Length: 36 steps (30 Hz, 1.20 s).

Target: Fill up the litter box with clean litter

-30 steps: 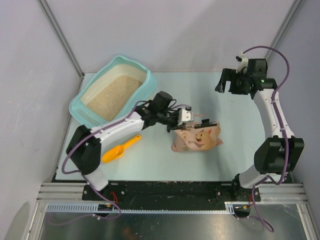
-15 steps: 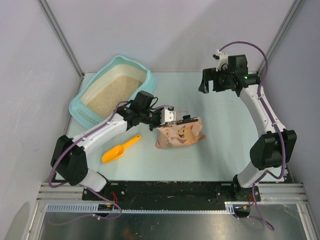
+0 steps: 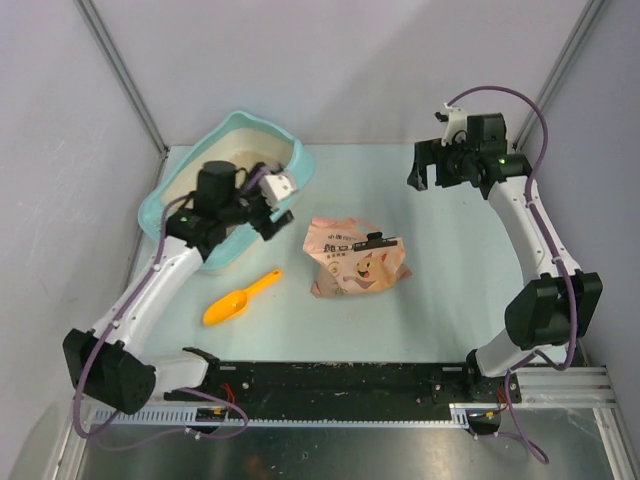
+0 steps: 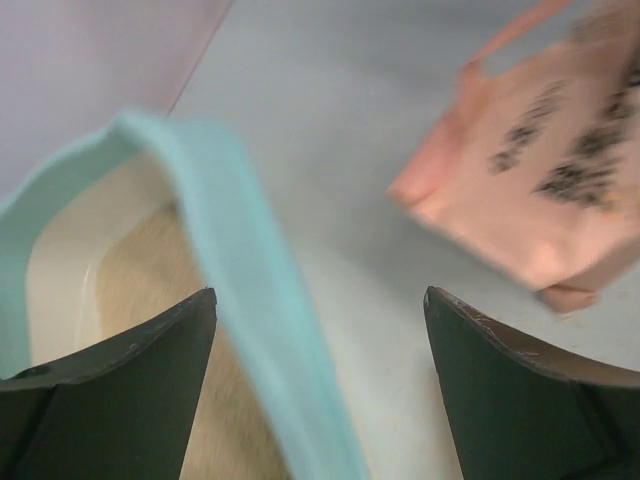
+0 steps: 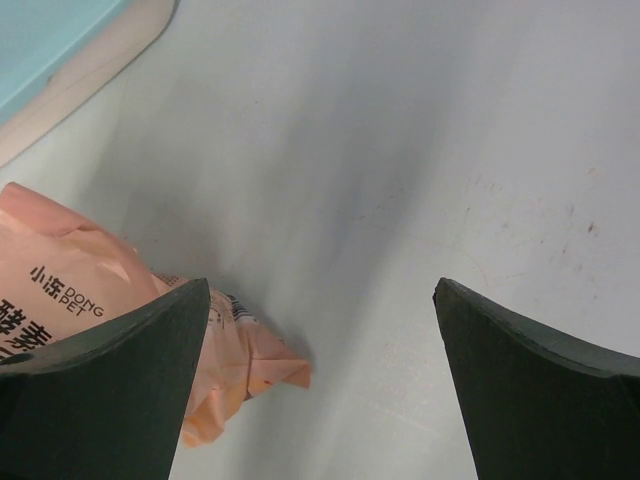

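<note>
The light teal litter box (image 3: 243,121) stands at the back left, with beige clean litter (image 4: 150,270) lying inside it. My left gripper (image 3: 275,203) hovers open over the box's right wall. In the left wrist view the teal rim (image 4: 240,270) runs between the spread jaws of that gripper (image 4: 320,292), which hold nothing. The pink bag (image 3: 355,258) lies on the table mid-scene, free of both grippers. My right gripper (image 3: 418,167) hangs open at the back right; in its wrist view (image 5: 322,284) bare table shows between the jaws and the bag's corner (image 5: 80,290) lies to the left.
An orange scoop (image 3: 238,299) lies on the table in front of the litter box, left of the bag. Grey walls and metal posts close in the back and both sides. The litter box's corner (image 5: 50,30) shows at the top left of the right wrist view.
My left gripper has opened and let go of the pink bag, then swung back left over the litter box's wall. The bag now lies loose on the table. The right arm barely shifted.
</note>
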Each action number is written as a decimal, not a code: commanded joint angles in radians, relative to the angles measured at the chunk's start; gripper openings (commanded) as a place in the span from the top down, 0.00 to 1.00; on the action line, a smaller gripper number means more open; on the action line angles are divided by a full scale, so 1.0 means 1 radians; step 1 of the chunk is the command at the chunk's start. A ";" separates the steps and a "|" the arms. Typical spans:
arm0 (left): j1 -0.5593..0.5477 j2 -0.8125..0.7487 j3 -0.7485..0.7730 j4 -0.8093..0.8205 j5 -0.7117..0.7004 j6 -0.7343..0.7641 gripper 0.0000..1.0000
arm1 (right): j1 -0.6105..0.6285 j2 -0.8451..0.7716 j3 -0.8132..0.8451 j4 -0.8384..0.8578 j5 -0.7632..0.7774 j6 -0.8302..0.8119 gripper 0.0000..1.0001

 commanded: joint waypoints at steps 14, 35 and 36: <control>0.294 0.296 0.050 -0.065 -0.112 -0.234 0.22 | -0.019 -0.021 0.029 0.008 0.017 -0.025 0.00; 0.009 0.604 0.285 -0.070 -0.035 -0.034 0.74 | -0.075 -0.141 -0.083 -0.002 0.031 -0.043 0.00; -0.017 0.613 0.309 -0.070 -0.040 -0.023 0.74 | -0.079 -0.150 -0.093 -0.002 0.031 -0.042 0.00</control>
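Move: The litter box's right wall, the part to grip, has its rim roughly 6 cm ahead of the open left hand, 10 cm to its left and 13 cm below; the box's middle lies about 11 cm ahead and 16 cm left of that hand. The litter bag stands some 14 cm right and 2 cm back, the yellow scoop about 12 cm back and 11 cm left. From the right hand that rim is roughly 42 cm left and 4 cm back. Leftward and forward at first, then down some 14 cm, the left hand comes onto the litter box's right wall, turning counter-clockwise and tipping its fingers down about 25 degrees. The fingers close on the wall, one inside and one outside, and drag it right by roughly 8 cm and slightly forward, the wrist turning partly back clockwise. The empty right hand stays open and drifts about 3 cm right. ##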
